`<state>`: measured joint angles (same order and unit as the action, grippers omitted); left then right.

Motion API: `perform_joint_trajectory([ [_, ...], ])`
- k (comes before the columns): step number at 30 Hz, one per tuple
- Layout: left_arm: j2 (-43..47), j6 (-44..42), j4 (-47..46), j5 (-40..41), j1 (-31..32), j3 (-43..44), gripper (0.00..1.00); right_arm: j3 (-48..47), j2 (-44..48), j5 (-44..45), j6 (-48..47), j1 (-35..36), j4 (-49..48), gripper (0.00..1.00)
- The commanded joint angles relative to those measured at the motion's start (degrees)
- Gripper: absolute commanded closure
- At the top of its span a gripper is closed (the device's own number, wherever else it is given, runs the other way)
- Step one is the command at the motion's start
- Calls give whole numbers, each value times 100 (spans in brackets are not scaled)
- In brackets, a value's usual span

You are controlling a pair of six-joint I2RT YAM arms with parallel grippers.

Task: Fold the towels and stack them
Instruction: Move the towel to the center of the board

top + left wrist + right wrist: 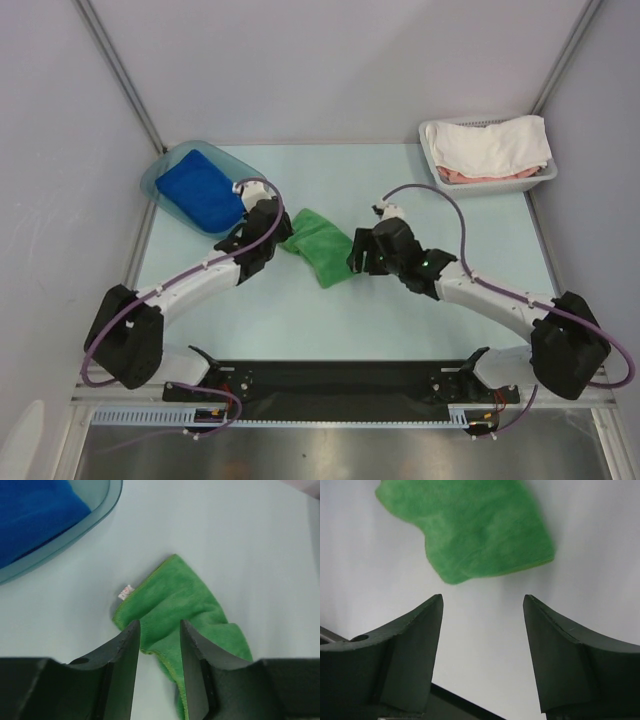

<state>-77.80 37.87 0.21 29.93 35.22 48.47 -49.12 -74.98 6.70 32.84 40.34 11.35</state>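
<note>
A green towel (pixel 318 247) lies crumpled and partly folded on the pale table between my two arms. My left gripper (pixel 283 237) hovers over its left end. In the left wrist view the left gripper (pixel 159 625) stands open, and the green towel (pixel 180 595), with a small white tag, lies on the table under and between the fingers. My right gripper (pixel 358 256) sits just off the towel's right end. Seen from the right wrist, that gripper (pixel 482 600) is open over bare table, with the green towel (pixel 475 530) just beyond its tips. A folded blue towel (pixel 200 190) rests in a tray.
The translucent teal tray (pixel 150 180) holding the blue towel stands at the back left, close to my left wrist, and its rim (pixel 102 512) shows in the left wrist view. At the back right, a white basket (pixel 440 170) holds a white cloth and a pinkish item.
</note>
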Motion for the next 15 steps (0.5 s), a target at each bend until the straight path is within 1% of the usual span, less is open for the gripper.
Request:
perform_joint_trajectory([
  [1,-288,239,419,-689,-357,207,57,-88,-357,841,231,781,-178,30],
  [3,-454,248,358,-1022,-559,128,56,-141,-630,764,275,931,-308,30],
  [5,-552,195,226,-1129,-648,84,54,-159,-955,824,302,1195,-580,30],
  [7,-604,134,68,-1279,-736,-4,53,-290,-1202,1017,276,1466,-661,30],
  [9,-614,124,6,-1358,-797,-91,53,-615,-1650,1288,214,1634,-600,30],
  [11,-649,116,6,-1446,-824,-118,52,-895,-1958,1395,214,1775,-477,32],
  [15,-640,98,-232,-1569,-850,-258,53,-1081,-2511,1834,144,1837,-538,34],
])
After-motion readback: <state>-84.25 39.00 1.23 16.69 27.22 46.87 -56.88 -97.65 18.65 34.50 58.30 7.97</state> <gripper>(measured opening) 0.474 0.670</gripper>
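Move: Just right of the left hand, about 8 cm over, 1 cm ahead and some 14 cm below, lies the middle of the green towel, loose on the board. From the right hand it is roughly 8 cm ahead, 7 cm left and 12 cm down; its near corner is about 9 cm left and 2 cm back of that hand. The blue towel in its tub sits some 14 cm ahead of and 20 cm left of the left hand. Swinging about 9 cm left while sinking some 8 cm, the right hand goes in over the green towel's near edge towards its near corner, first drawing back about 4 cm; its left side dips some 15 degrees, fingers staying open. The left hand drops about 6 cm towards the towel's left end, tipping down a little, with its fingers still half open and empty. ##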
